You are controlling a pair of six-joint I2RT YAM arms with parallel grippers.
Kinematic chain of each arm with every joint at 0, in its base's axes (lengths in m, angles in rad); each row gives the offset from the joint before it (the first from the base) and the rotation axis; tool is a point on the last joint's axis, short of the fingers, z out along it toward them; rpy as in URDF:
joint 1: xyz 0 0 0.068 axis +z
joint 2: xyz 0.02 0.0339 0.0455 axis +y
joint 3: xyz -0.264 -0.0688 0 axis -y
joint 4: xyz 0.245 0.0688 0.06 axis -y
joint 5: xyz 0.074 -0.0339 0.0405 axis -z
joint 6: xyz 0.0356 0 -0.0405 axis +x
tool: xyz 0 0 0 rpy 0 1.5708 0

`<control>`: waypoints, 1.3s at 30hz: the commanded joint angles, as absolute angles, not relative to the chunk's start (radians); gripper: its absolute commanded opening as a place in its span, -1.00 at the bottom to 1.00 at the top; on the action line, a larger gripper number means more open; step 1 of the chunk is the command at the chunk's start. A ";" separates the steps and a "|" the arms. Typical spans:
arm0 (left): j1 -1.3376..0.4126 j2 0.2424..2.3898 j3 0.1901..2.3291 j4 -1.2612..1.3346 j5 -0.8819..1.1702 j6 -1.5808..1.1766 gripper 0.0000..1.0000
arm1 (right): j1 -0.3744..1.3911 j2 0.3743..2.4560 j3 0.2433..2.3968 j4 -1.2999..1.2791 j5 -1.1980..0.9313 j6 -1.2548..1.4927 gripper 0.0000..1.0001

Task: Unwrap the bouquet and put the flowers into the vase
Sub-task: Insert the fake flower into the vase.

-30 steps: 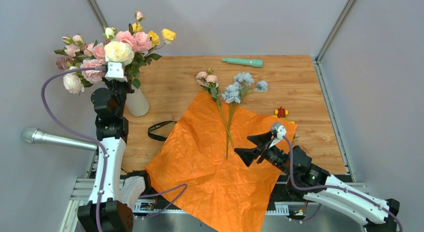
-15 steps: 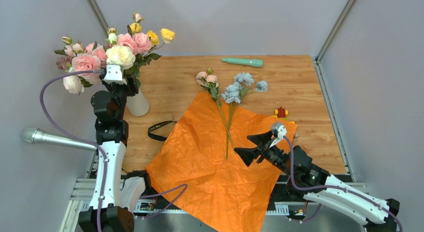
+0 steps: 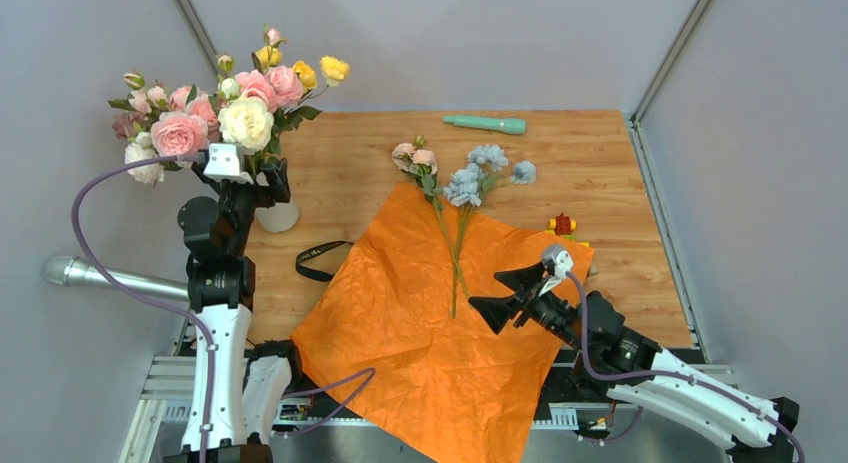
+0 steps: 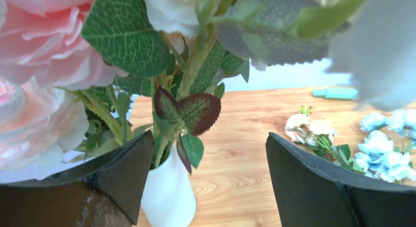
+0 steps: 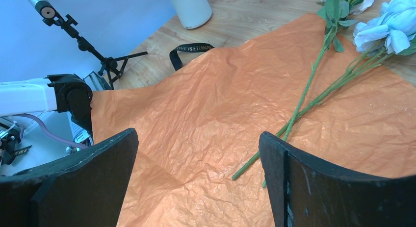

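The off-white vase (image 3: 276, 216) stands at the table's far left and holds pink, cream and yellow flowers (image 3: 215, 108). My left gripper (image 3: 264, 183) hangs open just in front of their stems, holding nothing. In the left wrist view the vase (image 4: 168, 195) sits by the left finger of that gripper (image 4: 209, 138). The bouquet's orange paper (image 3: 420, 323) lies unfolded. A pink stem (image 3: 413, 158) and a blue stem (image 3: 475, 178) rest on its far corner. My right gripper (image 3: 487, 290) hovers open over the paper (image 5: 196, 104), near the stem ends (image 5: 274, 138).
A black strap (image 3: 318, 258) lies left of the paper. A teal stick (image 3: 485, 124) lies at the back, small toy blocks (image 3: 563, 224) sit right of the paper. A grey metal tube (image 3: 100, 276) juts in from the left. Grey walls close in the table's sides.
My left gripper has opened off the flower stems and drawn back toward me. The released flowers have settled a little in the vase. The right arm has not moved.
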State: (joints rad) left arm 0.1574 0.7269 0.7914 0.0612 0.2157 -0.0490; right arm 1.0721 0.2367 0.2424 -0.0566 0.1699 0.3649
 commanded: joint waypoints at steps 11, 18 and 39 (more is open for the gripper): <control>0.088 0.589 0.790 -0.285 0.095 -0.190 0.83 | 1.077 0.261 0.281 -0.050 0.162 0.373 0.89; -0.022 0.535 0.744 -0.368 0.077 -0.203 0.78 | 1.078 0.365 0.335 -0.112 0.234 0.428 0.80; -0.232 0.656 0.672 -0.335 0.360 -0.244 0.88 | 0.935 1.272 0.691 -0.211 0.258 0.496 0.22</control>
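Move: The crossed stem ends of the two flowers still on the orange paper lie some 8 cm ahead of the right hand, 4 cm to its left and 16 cm below. Of this hand's neighbours, the blue heads are about 30 cm ahead, level sideways, and the pink heads 34 cm ahead and 14 cm left. From the left hand those stem ends are roughly 35 cm right, 9 cm back and 33 cm below; the vase is about 9 cm ahead, 3 cm left and 22 cm below, the black ribbon 7 cm right and 4 cm back. Towards the crossed stem ends the right hand, after a slow start, dives about 11 cm down and 6 cm forward, tipping its fingers some 45 degrees downward and partly closing them without gripping. The left hand, wide open and empty, backs away from the filled vase and swings right and down about 13 cm each way towards the paper, its fingers dipping and turning clockwise. ##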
